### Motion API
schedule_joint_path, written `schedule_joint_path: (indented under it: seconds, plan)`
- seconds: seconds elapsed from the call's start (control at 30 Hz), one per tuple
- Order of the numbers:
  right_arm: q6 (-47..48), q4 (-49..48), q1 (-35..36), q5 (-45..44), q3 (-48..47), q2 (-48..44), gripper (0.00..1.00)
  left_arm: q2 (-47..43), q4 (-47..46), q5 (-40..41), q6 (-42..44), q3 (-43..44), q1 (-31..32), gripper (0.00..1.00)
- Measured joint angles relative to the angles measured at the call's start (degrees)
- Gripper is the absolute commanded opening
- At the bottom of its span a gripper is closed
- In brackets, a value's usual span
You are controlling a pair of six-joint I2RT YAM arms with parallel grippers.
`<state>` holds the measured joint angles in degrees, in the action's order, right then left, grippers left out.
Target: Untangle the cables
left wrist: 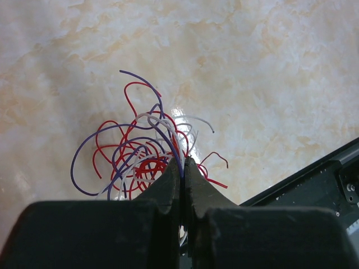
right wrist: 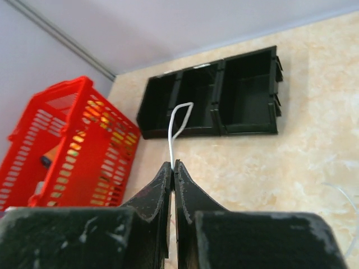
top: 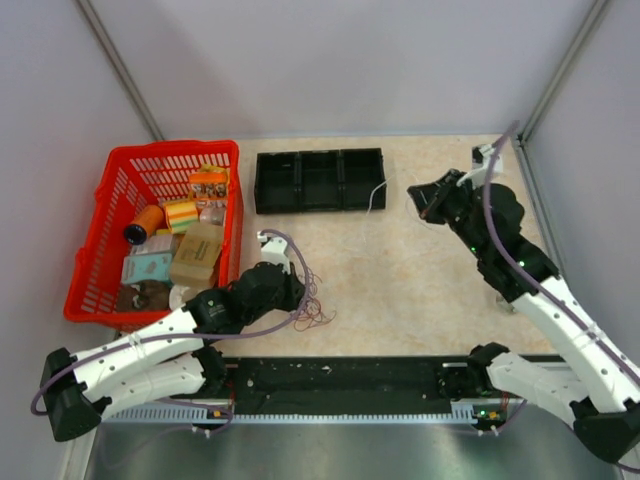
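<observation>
The cables [left wrist: 140, 151] lie as a small tangle of thin red, purple and white strands on the marble tabletop, also seen near the front rail [top: 314, 312]. My left gripper [left wrist: 183, 166] is shut on a purple and a white strand at the tangle's near edge; in the top view the left gripper [top: 296, 290] sits just left of the tangle. My right gripper [right wrist: 173, 165] is shut on a single white cable [right wrist: 175, 126] that sticks up in a bent loop. It hangs above the table at the right gripper [top: 418, 196], right of the black bins.
A black three-compartment bin [top: 320, 180] stands at the back centre, shown too as the bin [right wrist: 224, 92]. A red basket [top: 112, 235] full of small items sits at the left. A black rail [top: 340, 385] runs along the near edge.
</observation>
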<state>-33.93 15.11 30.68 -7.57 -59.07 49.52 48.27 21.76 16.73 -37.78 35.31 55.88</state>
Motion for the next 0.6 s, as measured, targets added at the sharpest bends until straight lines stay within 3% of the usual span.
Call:
schedule_joint_path:
  seconds: [0.6]
  plan:
    - [-1.6, -15.9, -0.1, -10.8, -8.6, 31.7, 0.0, 0.3, -2.0, -5.9, 0.4, -0.2, 0.0, 0.0]
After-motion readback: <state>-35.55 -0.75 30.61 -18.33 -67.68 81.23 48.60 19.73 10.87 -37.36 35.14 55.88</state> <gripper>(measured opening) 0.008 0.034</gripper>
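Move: The black tray's right-hand compartment, where the white cable in my right hand is headed, lies about 20 cm ahead, some 10 cm to the left and 31 cm below. The tray's middle compartment is also 20 cm ahead, 20 cm left; the red-and-blue tangle is roughly 10 cm back and 21 cm left, 28 cm down. From my left hand, that right-hand compartment is about 30 cm ahead, 13 cm right and 12 cm below. Keeping the white cable pinched in shut fingers, I sweep my right hand quickly forward by about 14 cm towards the right-hand end of the black tray, sinking some 7 cm and drifting a little left, while the wrist swings about 10 degrees clockwise. My left hand keeps its grip on the tangle and eases barely 2 cm right and back. ##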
